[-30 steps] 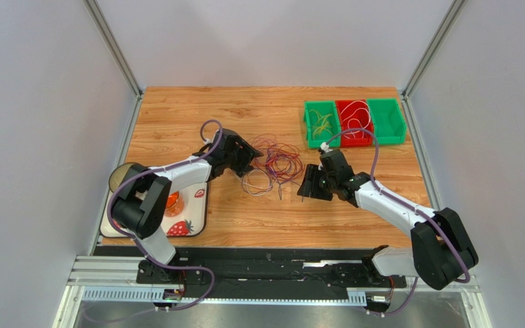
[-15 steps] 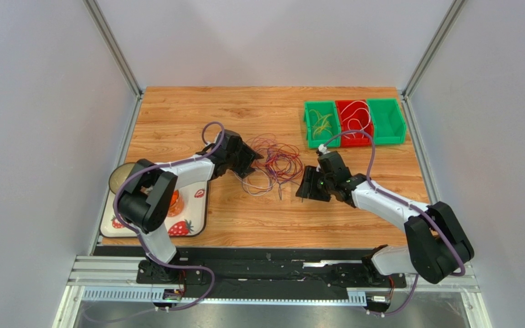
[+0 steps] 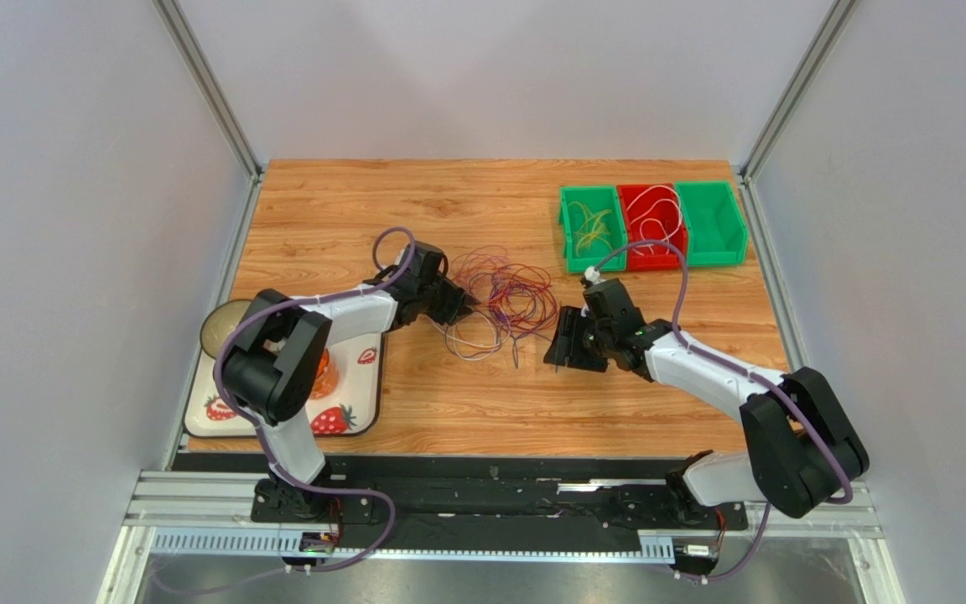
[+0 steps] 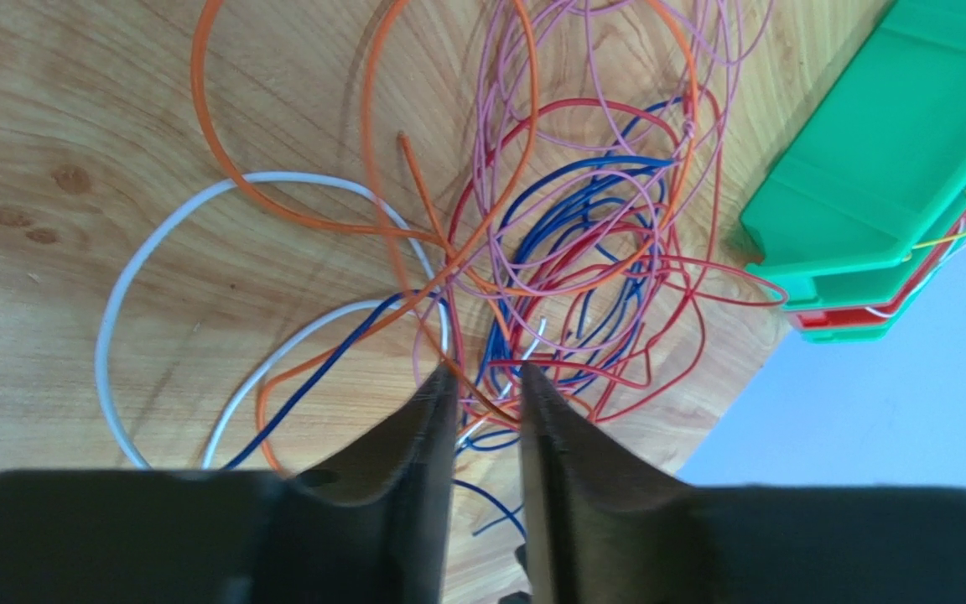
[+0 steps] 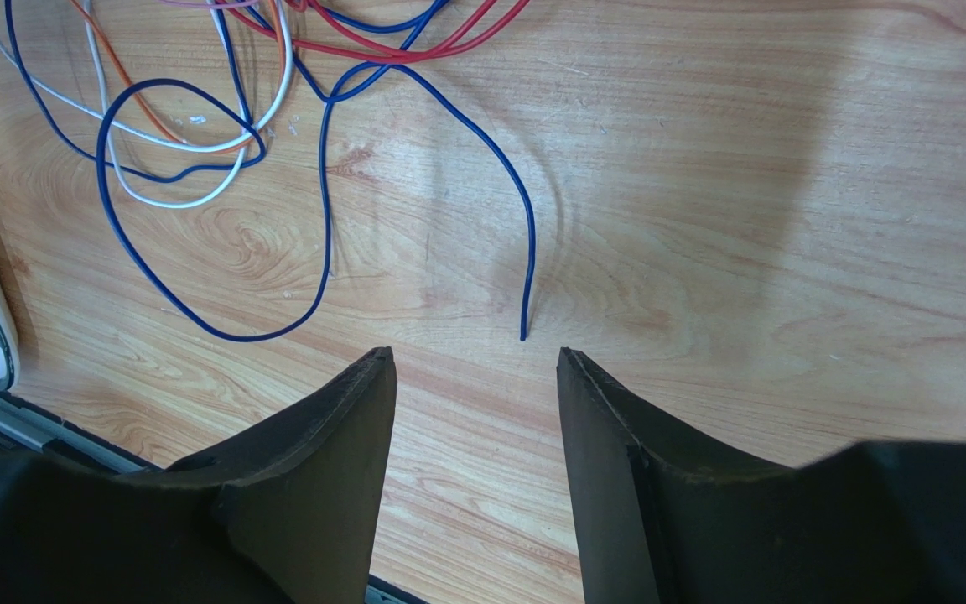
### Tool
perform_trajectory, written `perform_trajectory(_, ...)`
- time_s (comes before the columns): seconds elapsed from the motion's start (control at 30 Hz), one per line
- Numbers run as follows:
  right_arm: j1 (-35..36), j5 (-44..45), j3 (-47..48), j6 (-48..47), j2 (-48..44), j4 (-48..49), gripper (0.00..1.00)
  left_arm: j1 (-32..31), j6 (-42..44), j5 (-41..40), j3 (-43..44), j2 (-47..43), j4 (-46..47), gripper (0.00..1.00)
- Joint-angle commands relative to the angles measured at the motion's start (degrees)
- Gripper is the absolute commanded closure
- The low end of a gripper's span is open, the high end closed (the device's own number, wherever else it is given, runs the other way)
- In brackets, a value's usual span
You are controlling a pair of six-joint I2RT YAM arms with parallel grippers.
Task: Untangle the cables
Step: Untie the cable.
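Note:
The cables (image 3: 501,300) lie as a loose tangle of red, pink, orange, blue and white loops mid-table. My left gripper (image 3: 457,306) is at the tangle's left edge. In the left wrist view its jaws (image 4: 486,378) stand a narrow gap apart, with orange, red and blue strands (image 4: 576,239) crossing between the tips; nothing is pinched. My right gripper (image 3: 564,349) sits at the tangle's right, low over the wood. Its jaws (image 5: 473,355) are open and empty, and a loose blue cable end (image 5: 525,334) lies just ahead of them.
Three bins stand at the back right: green (image 3: 591,229) holding yellow wire, red (image 3: 649,227) holding white wire, green (image 3: 710,223). A strawberry-print tray (image 3: 356,403) with an orange item and a round dish (image 3: 226,325) lie at the left.
The left gripper's jaws have narrowed markedly around strands at the tangle's edge, and that arm has dipped slightly. The right arm has barely shifted and stays open.

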Motion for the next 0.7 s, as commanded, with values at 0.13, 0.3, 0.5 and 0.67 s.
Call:
perform_trajectory(0.13,0.35,-0.19,0.94,-0.25,0.99,2.43,0.46,-0.08,1.49,0.19,3.33,-0.64,0.47,0.99)
perform_trajectory(0.3,0.26,-0.1,1.03,-0.25,1.43,2.43,0.47,-0.17,3.33,0.45,3.51,-4.68,-0.32,1.0)
perform_trajectory(0.5,0.35,-0.01,0.77,-0.25,1.08,2.61,0.47,-0.52,7.55,0.01,5.18,-13.72,-4.98,1.0)
perform_trajectory(0.67,0.35,0.34,0.41,-0.07,0.47,2.87,0.47,-0.96,11.32,-1.04,8.25,-22.43,-10.43,1.0)
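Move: The left hand is low over the tangle, its half-closed fingers already around a strand of the orange cable, which lies right at the tips, about 1 cm below. The red coil's middle is roughly 7 cm to the right and 1 cm farther out, the pink loops some 3 cm right and 7 cm ahead, and the pale loop about 5 cm back, straight behind. From the right hand, that orange strand lies about 13 cm left and 9 cm ahead. Staying in place at first, the left hand shuts its fingers fully on the orange strand, then lifts almost straight up off the tangle, about 12 cm and gathering speed. It keeps its pinch on the cable while the wrist tips the fingers up and outward by some 15 degrees. ##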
